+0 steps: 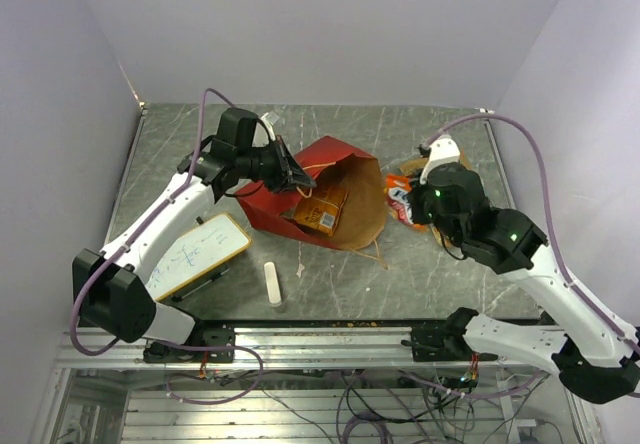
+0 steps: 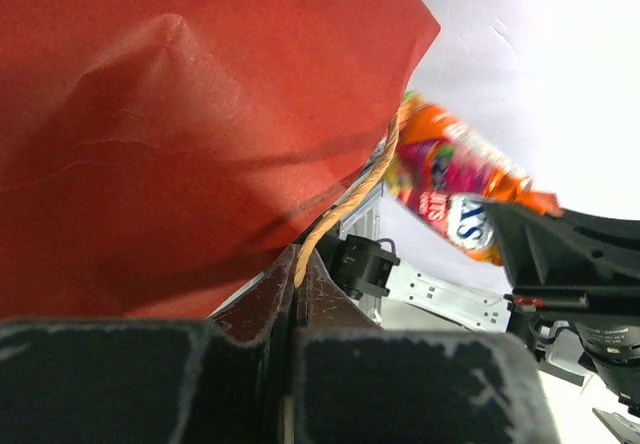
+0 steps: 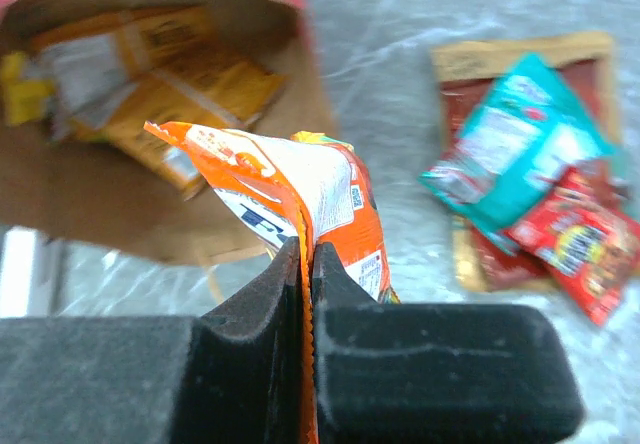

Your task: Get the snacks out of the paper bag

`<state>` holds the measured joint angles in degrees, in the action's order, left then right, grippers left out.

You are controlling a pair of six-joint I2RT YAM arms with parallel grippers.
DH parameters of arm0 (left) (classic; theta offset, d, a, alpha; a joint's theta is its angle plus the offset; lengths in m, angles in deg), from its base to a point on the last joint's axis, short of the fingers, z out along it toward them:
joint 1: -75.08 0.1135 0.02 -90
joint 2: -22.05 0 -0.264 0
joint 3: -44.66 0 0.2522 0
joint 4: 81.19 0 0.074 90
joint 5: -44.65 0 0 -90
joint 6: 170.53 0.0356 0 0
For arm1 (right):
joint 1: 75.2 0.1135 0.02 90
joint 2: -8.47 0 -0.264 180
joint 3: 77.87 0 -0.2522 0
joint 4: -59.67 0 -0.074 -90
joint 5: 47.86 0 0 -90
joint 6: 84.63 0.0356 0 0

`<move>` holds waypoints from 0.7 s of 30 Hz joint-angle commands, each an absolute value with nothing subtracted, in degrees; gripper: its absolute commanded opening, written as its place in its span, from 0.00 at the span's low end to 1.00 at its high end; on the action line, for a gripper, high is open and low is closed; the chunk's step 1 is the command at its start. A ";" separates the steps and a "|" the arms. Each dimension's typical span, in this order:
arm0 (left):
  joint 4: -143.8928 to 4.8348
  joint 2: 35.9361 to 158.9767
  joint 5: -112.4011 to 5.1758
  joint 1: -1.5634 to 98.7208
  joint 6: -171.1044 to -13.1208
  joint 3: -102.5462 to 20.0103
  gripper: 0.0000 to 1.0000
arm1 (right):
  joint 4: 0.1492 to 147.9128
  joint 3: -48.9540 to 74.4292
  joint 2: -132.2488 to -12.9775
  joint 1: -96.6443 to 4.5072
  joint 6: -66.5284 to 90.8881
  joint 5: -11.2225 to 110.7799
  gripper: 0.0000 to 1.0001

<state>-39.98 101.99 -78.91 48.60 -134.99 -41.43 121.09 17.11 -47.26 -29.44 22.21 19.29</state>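
The paper bag (image 1: 335, 164) lies on its side, red outside and brown inside, its mouth facing the right arm. My left gripper (image 1: 297, 177) is shut on the bag's twisted tan handle (image 2: 350, 199) at the rim, with the red wall (image 2: 180, 134) filling the left wrist view. Orange and yellow snacks (image 1: 322, 209) still lie inside the bag (image 3: 150, 64). My right gripper (image 3: 307, 254) is shut on the edge of an orange snack packet (image 3: 325, 189), held just outside the bag's mouth (image 1: 412, 199). Teal and red packets (image 3: 530, 164) lie in a pile on the table to its right.
A white whiteboard (image 1: 195, 254) lies under the left arm near the front left. A small white eraser bar (image 1: 272, 284) sits in front of the bag. The grey marble table (image 1: 430, 274) ends at a metal rail along the near edge.
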 commanded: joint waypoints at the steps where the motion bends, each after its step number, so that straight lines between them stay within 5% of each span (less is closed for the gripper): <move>1: -35.68 103.75 -76.83 48.36 -130.96 -46.32 0.07 | 124.06 16.45 -47.19 -29.55 25.48 -9.02 0.00; 5: -36.76 103.41 -78.77 48.37 -133.01 -46.41 0.07 | 121.35 16.30 -55.78 -35.13 22.42 -17.35 0.00; 13: -29.27 105.93 -79.83 48.10 -128.33 -50.69 0.07 | 103.64 19.79 -65.36 -54.52 16.39 -10.61 0.00; 21: -27.00 105.38 -79.89 48.10 -126.46 -51.57 0.07 | 95.91 20.99 -75.47 -63.52 15.94 -7.87 0.00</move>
<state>-29.93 105.51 -79.31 48.34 -129.33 -49.32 104.64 20.15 -72.02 -61.70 17.81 -8.23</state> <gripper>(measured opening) 0.075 0.026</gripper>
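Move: The snack pile I carry the orange pack to lies some 13 cm ahead, 21 cm to my right hand's right and about 27 cm below. In it the teal pack sits about 14 cm ahead and 18 cm right, the red pack 9 cm ahead and 25 cm right. On the other side, the yellow snack still in the paper bag is roughly 8 cm ahead, 15 cm left. From my left hand the pile is about 8 cm ahead and 44 cm right. Still pinching the orange pack, I swing my right hand away from the paper bag's mouth to over the snack pile: right about 20 cm, bending forward some 13 cm and sinking about 7 cm after the first stretch. The wrist turns clockwise some 50 degrees, its left side dipping. My left hand stays put, keeping its grip on the bag's cord handle. ##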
